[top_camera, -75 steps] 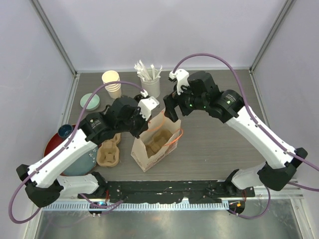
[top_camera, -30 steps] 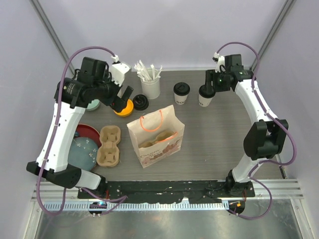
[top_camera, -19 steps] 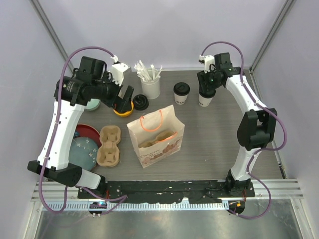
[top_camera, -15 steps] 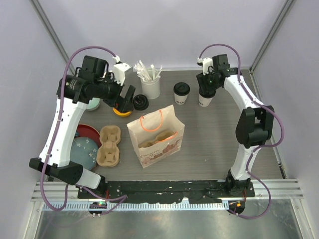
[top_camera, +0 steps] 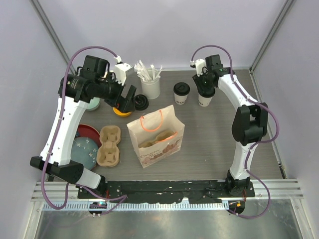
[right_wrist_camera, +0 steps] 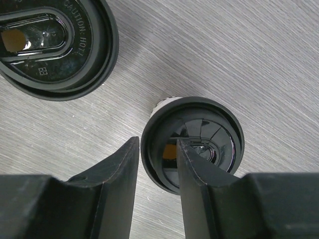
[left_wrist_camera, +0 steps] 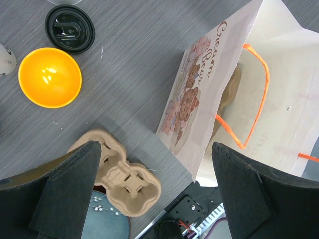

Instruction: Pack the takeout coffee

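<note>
Two takeout coffee cups stand at the back of the table, one (top_camera: pixel 181 93) behind the bag and one (top_camera: pixel 203 101) to its right. My right gripper (top_camera: pixel 204 91) hovers on top of the right cup. In the right wrist view that cup's black lid (right_wrist_camera: pixel 217 127) is straddled at its left rim by the right gripper (right_wrist_camera: pixel 157 142). One finger is outside the rim and one over the lid's recess, with the jaws part open and a small gap showing. The other cup's lid (right_wrist_camera: pixel 55 45) lies up left. My left gripper (top_camera: pixel 127 99) hangs wide open and empty above the table.
An open paper bag (top_camera: pixel 155 134) with orange handles stands mid-table with a cardboard carrier inside. A second cardboard cup carrier (top_camera: pixel 109 145) lies to its left beside a blue plate (top_camera: pixel 82 152). An orange bowl (left_wrist_camera: pixel 50 77), a loose black lid (left_wrist_camera: pixel 70 29) and a white holder of stirrers (top_camera: pixel 150 84) sit behind.
My right gripper has swung right over the right-hand cup and its jaws have narrowed round the lid's rim. The left gripper has drifted left and opened.
</note>
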Available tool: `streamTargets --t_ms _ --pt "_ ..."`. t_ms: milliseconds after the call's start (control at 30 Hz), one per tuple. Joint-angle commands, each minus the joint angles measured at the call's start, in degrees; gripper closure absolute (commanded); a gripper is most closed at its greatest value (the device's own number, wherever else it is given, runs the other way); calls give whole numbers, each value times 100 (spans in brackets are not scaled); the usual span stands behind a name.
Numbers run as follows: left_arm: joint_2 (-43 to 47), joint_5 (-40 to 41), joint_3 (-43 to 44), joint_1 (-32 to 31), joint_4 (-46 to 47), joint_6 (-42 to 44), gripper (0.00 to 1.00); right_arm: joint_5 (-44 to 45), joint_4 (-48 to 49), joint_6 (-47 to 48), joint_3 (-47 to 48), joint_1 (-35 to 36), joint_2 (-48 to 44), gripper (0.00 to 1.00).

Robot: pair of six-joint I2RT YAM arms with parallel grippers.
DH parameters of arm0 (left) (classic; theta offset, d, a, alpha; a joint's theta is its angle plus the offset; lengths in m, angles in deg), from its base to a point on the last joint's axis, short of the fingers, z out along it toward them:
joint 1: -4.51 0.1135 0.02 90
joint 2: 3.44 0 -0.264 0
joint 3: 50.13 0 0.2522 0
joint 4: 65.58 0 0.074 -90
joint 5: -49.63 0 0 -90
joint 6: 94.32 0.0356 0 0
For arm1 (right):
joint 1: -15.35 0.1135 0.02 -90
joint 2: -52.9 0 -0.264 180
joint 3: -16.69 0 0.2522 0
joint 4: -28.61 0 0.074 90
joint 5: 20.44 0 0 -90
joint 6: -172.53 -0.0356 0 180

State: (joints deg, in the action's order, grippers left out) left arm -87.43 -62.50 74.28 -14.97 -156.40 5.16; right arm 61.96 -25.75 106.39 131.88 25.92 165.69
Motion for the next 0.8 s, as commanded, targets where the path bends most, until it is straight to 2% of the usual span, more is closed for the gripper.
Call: streamTargets --t_ms 0,367,767 --pt "5 -151 88 15 -169 54 3 302 -18 154 316 60 138 61" --pt "5 -213 106 15 -196 81 3 479 -27 181 255 68 155 69" --pt "-4 -257 115 15 -213 107 3 452 -159 119 299 59 102 86"
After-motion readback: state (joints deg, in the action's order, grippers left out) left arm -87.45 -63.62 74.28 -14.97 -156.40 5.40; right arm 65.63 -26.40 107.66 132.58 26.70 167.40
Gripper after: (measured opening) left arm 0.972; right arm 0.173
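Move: The lid of the right-hand coffee cup lies just under the right fingertips, its middle about 3 cm to their right, level with them front to back and a centimetre or two lower. The other lidded coffee cup stands some 13 cm to the left of it and 1 cm farther out; the paper bag is roughly 24 cm left and 23 cm back of the right hand. From the left hand, the lid is about 42 cm right, 22 cm ahead and 20 cm below. Onto the left part of the right-hand cup's lid the right hand sinks about 1 cm, then stays at that height, easing half a centimetre right and tilting some 5 degrees. Its fingers close all the while, from a bit under half open to nearly shut, the tips coming together over the lid's left rim and seeming to rest on it. ##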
